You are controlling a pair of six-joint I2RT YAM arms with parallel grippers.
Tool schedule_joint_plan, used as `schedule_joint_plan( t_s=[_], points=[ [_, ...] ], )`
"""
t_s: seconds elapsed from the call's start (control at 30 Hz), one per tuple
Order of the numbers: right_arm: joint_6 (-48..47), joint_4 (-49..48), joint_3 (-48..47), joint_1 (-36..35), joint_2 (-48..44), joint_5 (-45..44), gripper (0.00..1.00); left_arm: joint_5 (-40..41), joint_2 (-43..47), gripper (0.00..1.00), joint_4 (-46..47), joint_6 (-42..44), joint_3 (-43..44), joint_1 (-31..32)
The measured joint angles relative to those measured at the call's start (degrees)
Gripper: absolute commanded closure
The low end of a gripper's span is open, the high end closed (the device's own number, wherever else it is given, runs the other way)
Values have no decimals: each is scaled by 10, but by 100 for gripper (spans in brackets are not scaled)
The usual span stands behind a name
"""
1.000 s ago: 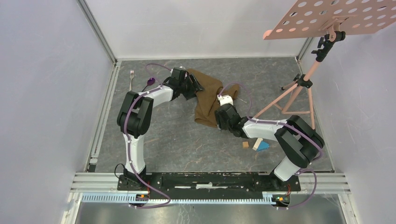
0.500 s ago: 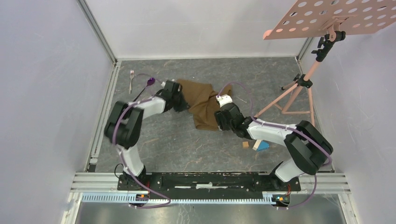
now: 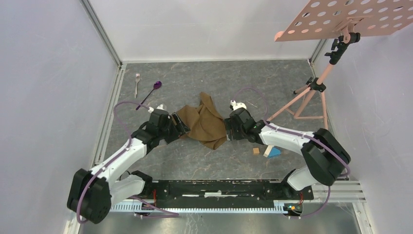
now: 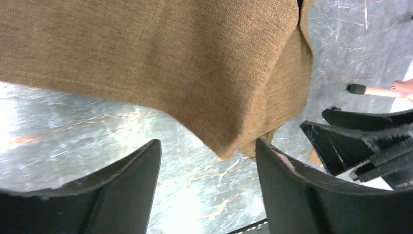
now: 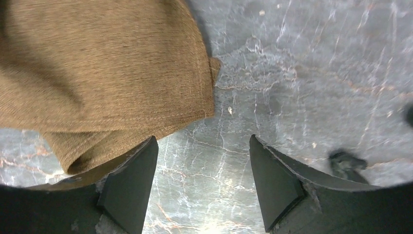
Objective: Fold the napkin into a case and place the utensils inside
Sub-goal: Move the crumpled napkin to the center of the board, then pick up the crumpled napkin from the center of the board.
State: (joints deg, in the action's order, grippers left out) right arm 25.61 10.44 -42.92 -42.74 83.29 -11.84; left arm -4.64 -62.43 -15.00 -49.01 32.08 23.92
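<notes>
The brown napkin [image 3: 202, 122] lies bunched and folded over itself in the middle of the table. My left gripper [image 3: 183, 127] is at its left edge, open, with a drooping napkin corner [image 4: 229, 146] just beyond its fingertips [image 4: 146, 161] and nothing gripped. At the napkin's right edge my right gripper [image 3: 225, 130] is open over bare table. The cloth [image 5: 97, 73] lies beside its left finger [image 5: 136, 180]. The utensils lie apart at the far left: a silver fork [image 3: 137, 83] and a purple-bowled spoon [image 3: 152, 90].
Small wooden and blue blocks [image 3: 267, 151] sit near the right arm. A pink tripod stand [image 3: 311, 97] with a perforated board [image 3: 350, 17] stands at the right. Walls close in the table on three sides, with a rail [image 3: 104, 126] along the left.
The left arm swung from the napkin's far side toward the near left. The napkin came nearer and bunched up. The left gripper let it go; the right jaws opened wider.
</notes>
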Motion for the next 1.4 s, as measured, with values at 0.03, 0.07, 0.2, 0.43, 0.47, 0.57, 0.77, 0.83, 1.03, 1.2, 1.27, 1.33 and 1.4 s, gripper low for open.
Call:
schedule_joint_plan(
  t_s=[0.03, 0.07, 0.2, 0.43, 0.47, 0.57, 0.77, 0.83, 1.03, 1.2, 1.27, 1.33, 1.4],
  points=[
    [24, 12, -8, 0, 14, 0, 27, 5, 12, 13, -12, 0, 0, 0],
    [48, 25, -18, 0, 30, 0, 28, 14, 25, 12, -29, 0, 3, 0],
    [107, 69, -66, -8, 86, -9, 29, 48, 50, 9, -84, 0, 28, 0],
    [172, 94, -100, -21, 103, -40, 38, 126, 52, 10, -152, -7, 48, 0],
    [177, 99, -104, -21, 104, -45, 38, 141, 52, 10, -167, -9, 50, 0],
    [191, 105, -116, -21, 105, -62, 39, 173, 51, 10, -202, -16, 62, 0],
    [206, 104, -131, -21, 135, -79, 45, 222, 51, 2, -235, -22, 88, 0],
    [209, 105, -131, -21, 146, -80, 47, 228, 51, 1, -240, -22, 91, 0],
    [217, 102, -131, -21, 155, -97, 63, 238, 46, 2, -250, -22, 92, 0],
    [212, 101, -131, -21, 155, -110, 73, 238, 22, 3, -254, -23, 92, -1],
    [201, 101, -131, -21, 155, -119, 72, 236, 10, 4, -254, -26, 92, -3],
    [186, 101, -131, -21, 150, -128, 66, 234, -2, 4, -253, -27, 92, -10],
    [165, 99, -131, -21, 141, -134, 62, 228, -16, 6, -250, -30, 92, -24]
  ],
)
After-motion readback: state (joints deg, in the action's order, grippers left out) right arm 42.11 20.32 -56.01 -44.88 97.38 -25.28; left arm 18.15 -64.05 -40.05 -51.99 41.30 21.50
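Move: The napkin's right-hand corner lies about 2 cm ahead of the right hand and 3 cm below it, straight out. From that hand, a wooden cube is some 7 cm back and 11 cm to the right, and a small black piece 1 cm back and 12 cm right, all near table height. The napkin's left corner is roughly 4 cm ahead, 9 cm left and 7 cm below the left hand; the purple spoon sits about 14 cm ahead and 13 cm left of that hand. The napkin's right corner is taken between the right fingertips: that hand sinks about 3 cm in two dips and works forward some 3 cm, turning clockwise about 20 degrees as its fingers close on the cloth, then starts to rise. Meanwhile the left hand opens wide and swings 9 cm left towards the napkin's left corner, rolling and turning counter-clockwise; a shallow rise and final dip leave it near its starting height. ##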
